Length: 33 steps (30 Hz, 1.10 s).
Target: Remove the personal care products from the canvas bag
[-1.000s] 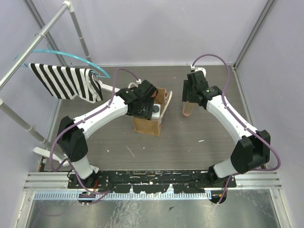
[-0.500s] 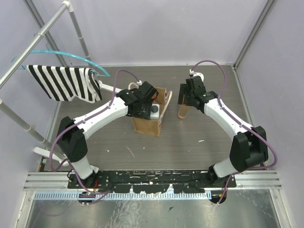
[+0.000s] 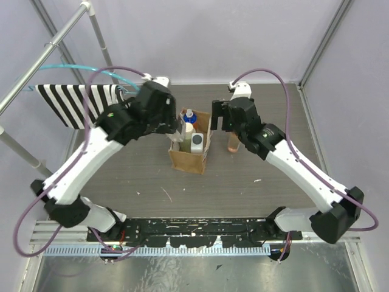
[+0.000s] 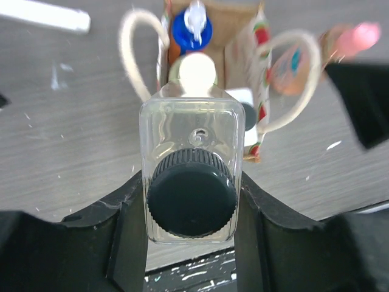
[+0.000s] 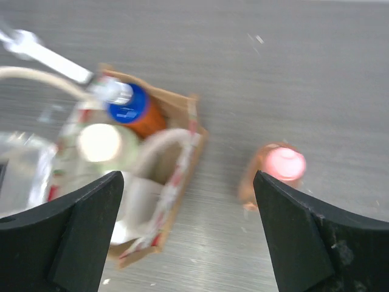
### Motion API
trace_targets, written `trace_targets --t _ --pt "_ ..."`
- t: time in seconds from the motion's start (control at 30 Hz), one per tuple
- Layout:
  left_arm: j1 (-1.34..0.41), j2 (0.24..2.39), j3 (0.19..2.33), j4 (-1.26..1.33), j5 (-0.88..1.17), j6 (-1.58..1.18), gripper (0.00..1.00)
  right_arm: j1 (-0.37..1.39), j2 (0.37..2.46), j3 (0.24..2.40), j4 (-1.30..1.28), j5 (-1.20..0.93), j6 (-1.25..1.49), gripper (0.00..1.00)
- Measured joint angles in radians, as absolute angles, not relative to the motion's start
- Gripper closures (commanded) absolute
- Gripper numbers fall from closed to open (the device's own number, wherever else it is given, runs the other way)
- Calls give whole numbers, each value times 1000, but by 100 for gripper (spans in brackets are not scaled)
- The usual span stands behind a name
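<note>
The tan canvas bag (image 3: 188, 159) stands mid-table. Just above its left side my left gripper (image 3: 175, 131) is shut on a clear bottle with a black cap (image 4: 191, 194), which is lifted over the bag's mouth (image 4: 243, 36). Inside the bag stand a blue-capped orange bottle (image 3: 189, 115), a cream-capped one (image 4: 197, 72) and a white one (image 3: 197, 143). The pink-capped orange bottle (image 3: 232, 142) stands on the table just right of the bag. My right gripper (image 5: 188, 182) hangs open and empty above the bag's right edge, the pink cap (image 5: 283, 163) near its right finger.
A black-and-white striped cloth (image 3: 76, 103) hangs on a metal rack (image 3: 67, 27) at the back left. The bag's white rope handles (image 4: 130, 55) loop out on both sides. Enclosure walls stand close at the back and on both sides.
My left arm has risen out of the bag with the clear bottle in its grip. My right gripper has let go of the pink-capped bottle, opened wide and moved left toward the bag.
</note>
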State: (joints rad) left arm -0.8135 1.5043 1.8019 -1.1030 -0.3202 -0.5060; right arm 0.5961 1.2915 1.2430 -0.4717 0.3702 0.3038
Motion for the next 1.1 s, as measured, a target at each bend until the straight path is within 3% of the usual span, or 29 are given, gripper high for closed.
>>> trace_targets --t 0.23,0.5,0.8,0.87,0.97,1.1 --pt "-815 1284 1872 -1170 -461 -535 100 871 1218 1351 -423 476 262 8" --pt "-814 1262 1805 -1282 -488 -560 100 875 1431 1382 -445 461 278 8" --pt "-815 1229 1464 -1209 -431 -623 92 873 1592 1382 -522 418 351 9" --pt "-815 1224 1407 -1176 -418 -639 92 873 1596 1382 -536 421 372 13" --pt "-815 1223 1322 -1105 -395 -661 91 868 1612 1382 -554 421 401 28" --pt "-815 1222 1212 -1017 -389 -680 88 860 1650 1382 -567 421 430 34"
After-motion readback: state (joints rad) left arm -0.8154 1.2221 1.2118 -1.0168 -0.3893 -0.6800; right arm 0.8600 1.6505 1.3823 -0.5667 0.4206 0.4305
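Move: The right hand is empty and open. The white bottle with a dark cap stands in the bag about 12 cm to its left, 3 cm back and 15 cm below. The white-capped green bottle stands some 4 cm farther left and 5 cm farther out than that bottle, and the peach bottle is 6 cm to the hand's right and 3 cm ahead. The left hand holds the clear bottle. Its bare table spot lies 7 cm left, 6 cm back and about 26 cm down, and the bag's middle is 8 cm right and 5 cm ahead. Up some 9 cm and to the left by 8, drifting back, the left hand carries the clear bottle away from the bag, then lowers it about 20 cm beside the bag's near left corner, grip kept. The right hand arcs up, back and leftward over the bag wall, sinks about 18 cm while tipping down, and begins closing its fingers around the white bottle's top. ##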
